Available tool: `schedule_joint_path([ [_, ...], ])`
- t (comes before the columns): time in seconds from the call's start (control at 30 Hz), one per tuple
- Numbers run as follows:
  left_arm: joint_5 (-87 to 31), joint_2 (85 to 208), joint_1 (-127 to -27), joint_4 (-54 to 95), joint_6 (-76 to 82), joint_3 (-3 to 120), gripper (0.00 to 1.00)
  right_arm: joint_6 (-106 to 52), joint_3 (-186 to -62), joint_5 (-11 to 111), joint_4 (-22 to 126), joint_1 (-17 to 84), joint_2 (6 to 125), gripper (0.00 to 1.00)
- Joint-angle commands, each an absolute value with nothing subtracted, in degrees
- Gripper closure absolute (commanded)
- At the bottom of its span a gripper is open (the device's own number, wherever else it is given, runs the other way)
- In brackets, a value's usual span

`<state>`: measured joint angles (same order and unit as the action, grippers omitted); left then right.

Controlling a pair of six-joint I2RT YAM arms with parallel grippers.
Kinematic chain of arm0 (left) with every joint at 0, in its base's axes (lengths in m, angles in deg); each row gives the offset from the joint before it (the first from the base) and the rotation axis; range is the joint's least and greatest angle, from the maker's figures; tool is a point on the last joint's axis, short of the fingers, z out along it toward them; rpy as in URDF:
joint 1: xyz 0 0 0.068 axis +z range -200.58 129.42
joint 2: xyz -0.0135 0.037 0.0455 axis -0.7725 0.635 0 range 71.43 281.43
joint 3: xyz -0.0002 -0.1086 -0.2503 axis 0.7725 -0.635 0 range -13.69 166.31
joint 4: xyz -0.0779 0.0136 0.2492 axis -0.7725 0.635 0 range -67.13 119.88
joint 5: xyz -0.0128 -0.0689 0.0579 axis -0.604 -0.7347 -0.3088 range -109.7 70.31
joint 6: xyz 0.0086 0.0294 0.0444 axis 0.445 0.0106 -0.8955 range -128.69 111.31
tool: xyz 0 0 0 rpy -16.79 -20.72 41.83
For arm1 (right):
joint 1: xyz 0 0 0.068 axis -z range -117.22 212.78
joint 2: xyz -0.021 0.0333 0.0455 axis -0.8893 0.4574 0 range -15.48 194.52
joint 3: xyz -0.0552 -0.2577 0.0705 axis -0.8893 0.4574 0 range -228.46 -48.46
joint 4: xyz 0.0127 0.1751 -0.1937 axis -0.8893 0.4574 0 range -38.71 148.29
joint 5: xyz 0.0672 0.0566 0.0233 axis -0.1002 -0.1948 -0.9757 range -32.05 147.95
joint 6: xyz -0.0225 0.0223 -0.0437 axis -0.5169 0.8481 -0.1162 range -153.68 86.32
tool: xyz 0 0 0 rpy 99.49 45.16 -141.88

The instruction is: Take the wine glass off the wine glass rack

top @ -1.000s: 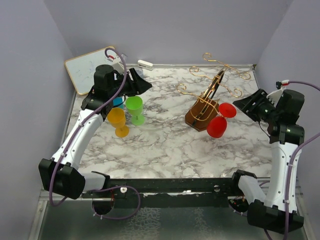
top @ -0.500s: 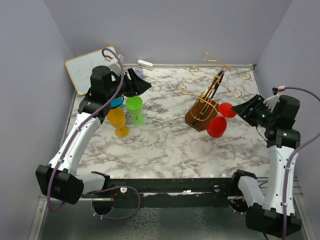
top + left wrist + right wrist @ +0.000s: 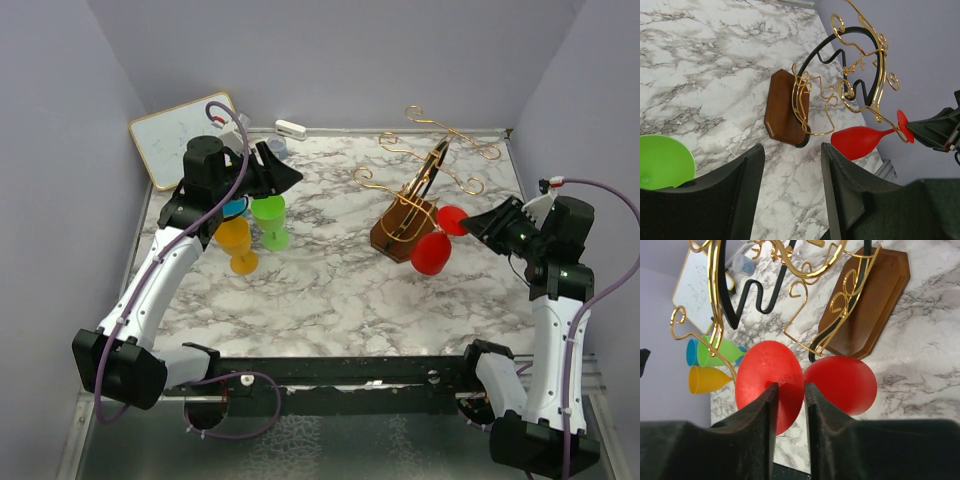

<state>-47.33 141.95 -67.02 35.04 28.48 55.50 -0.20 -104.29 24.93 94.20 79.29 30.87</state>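
Note:
The wine glass rack [image 3: 420,185] stands upright on the marble table, its brown base [image 3: 403,228] at the bottom and its gold arms above it. A red wine glass [image 3: 433,253] hangs sideways from one wire arm, bowl low and foot [image 3: 453,220] toward the right. My right gripper [image 3: 472,222] sits at that foot. In the right wrist view its fingers [image 3: 791,387] stand a narrow gap apart in front of the foot disc [image 3: 760,375], which faces me and is not clamped. My left gripper [image 3: 285,172] hovers open and empty at the back left, seen as [image 3: 792,150].
A green glass [image 3: 268,215], an orange glass [image 3: 236,242] and a blue one [image 3: 235,205] stand under the left arm. A whiteboard [image 3: 175,135] leans in the back left corner, and a small white object [image 3: 290,128] lies by the back wall.
My right gripper has moved left up to the red glass's foot and its jaws have narrowed. The left arm has only shifted slightly.

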Motion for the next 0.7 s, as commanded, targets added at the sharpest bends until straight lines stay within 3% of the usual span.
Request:
schedule_joint_path([
  [0.0,-47.8,140.3,-66.8,34.9,28.6,55.1,0.49,0.5,-104.2,22.0,90.7,79.6,30.0,0.79],
  [0.27,-47.6,140.1,-66.8,35.1,28.9,55.0,0.49,1.4,-105.8,22.1,90.5,79.5,29.0,0.99],
  [0.67,-47.3,139.3,-66.8,35.9,29.0,55.5,0.48,5.3,-107.2,23.7,90.5,79.6,25.1,0.99],
])
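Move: The red wine glass hangs upside down from the rack, and the middle of its foot is about 2 cm ahead of my right hand, 2 cm to the left and 1 cm lower. The gold loop holding its stem is just under that; the red bowl hangs roughly 11 cm below the foot. The rack's wooden base lies some 12 cm ahead, 9 cm left and 25 cm down. From my left hand the foot is about 32 cm right, 6 cm back and 8 cm lower. I shut my right fingers from about a third open and pinch the near edge of the red glass's thin foot between their tips. As they close I start to rise, about 4 cm in all with a slight drift left, while the fingertips tip up some 10 degrees, pulling the foot's gripped edge upward at the gold loop. ##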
